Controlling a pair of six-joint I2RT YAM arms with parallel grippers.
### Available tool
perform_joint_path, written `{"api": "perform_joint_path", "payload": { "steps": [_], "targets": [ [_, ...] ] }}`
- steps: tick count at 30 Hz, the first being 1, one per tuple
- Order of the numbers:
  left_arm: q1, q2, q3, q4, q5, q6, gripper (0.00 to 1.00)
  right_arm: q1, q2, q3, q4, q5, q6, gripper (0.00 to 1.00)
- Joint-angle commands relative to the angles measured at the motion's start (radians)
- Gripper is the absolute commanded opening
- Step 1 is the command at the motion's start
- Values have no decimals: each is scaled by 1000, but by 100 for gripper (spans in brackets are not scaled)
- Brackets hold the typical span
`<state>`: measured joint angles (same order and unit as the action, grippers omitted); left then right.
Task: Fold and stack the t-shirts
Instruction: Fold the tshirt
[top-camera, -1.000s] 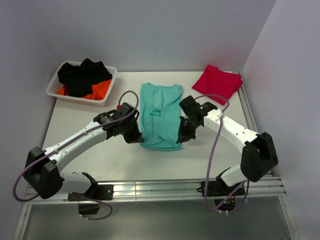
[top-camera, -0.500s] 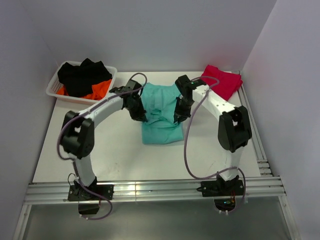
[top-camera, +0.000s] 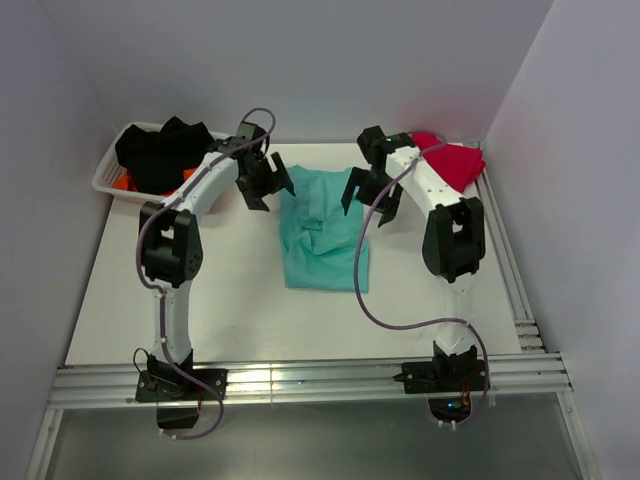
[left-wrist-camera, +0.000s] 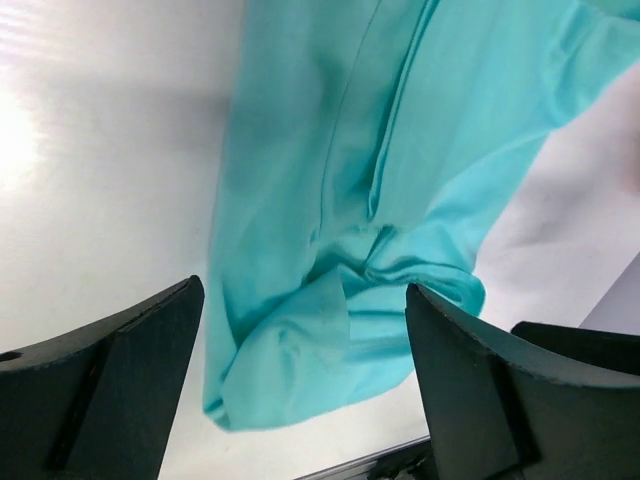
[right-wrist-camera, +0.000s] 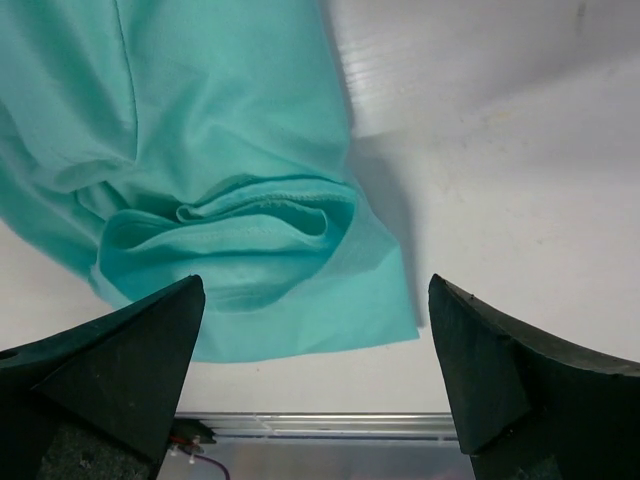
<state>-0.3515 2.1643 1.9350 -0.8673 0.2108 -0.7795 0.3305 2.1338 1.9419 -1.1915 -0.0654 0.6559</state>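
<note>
The teal-green t-shirt (top-camera: 322, 238) lies in the middle of the table, roughly folded with rumpled layers at its far half. It fills the left wrist view (left-wrist-camera: 380, 180) and the right wrist view (right-wrist-camera: 200, 140). My left gripper (top-camera: 268, 186) hangs open and empty at the shirt's far left edge; its fingers (left-wrist-camera: 120, 370) stand wide apart. My right gripper (top-camera: 360, 192) hangs open and empty at the far right edge; its fingers (right-wrist-camera: 510, 380) are also wide apart. The crimson-red t-shirt (top-camera: 452, 165) lies folded at the back right corner.
A white basket (top-camera: 108, 180) with black and orange clothes stands at the back left, just beside the left arm. Walls close the back and right sides. A metal rail (top-camera: 300, 382) runs along the near table edge.
Both grippers moved from the shirt's near edge to its far edge, carrying the near half over. They now stand open, and the shirt lies shorter and rumpled.
</note>
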Motion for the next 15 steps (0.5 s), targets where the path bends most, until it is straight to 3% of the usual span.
{"api": "perform_joint_path", "payload": {
  "steps": [1,6,10,15],
  "targets": [
    [-6,-165,-40,-29,-57,-30,88,-13,-159,-33,-2,35,-25,100],
    [-23,-416,-373,117,-31,-82,78,-11,-282,-202,68,-10,-22,100],
    [-95,-521,-586,168,-44,-90,71,-7,-430,-366,125,-27,-19,100],
    [-199,-624,-879,318,-1,-171,67,-4,-616,-754,314,-109,-18,100]
  ]
}}
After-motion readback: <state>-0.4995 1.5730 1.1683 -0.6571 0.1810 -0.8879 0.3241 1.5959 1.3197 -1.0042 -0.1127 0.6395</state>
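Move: The t-shirt's left near corner lies about 22 cm back from the left gripper, 2 cm to its right and 7 cm below; the basket is some 28 cm to that gripper's left and 7 cm farther out. From the right gripper, the right near corner lies about 17 cm straight back and 6 cm below, the crumpled ridge across the shirt's middle 8 cm back and 12 cm left, and the red folded shirt 12 cm ahead, 18 cm right. Draw both empty grippers back along the shirt's two sides towards its near corners. Bring the left one back about 16 cm in an arch, rising some 5 cm and sinking again almost to its starting height, its wide fingers narrowing a little. Take the right one back about 10 cm and slightly right, lifting and then partly lowering it, fingers kept fully open. ##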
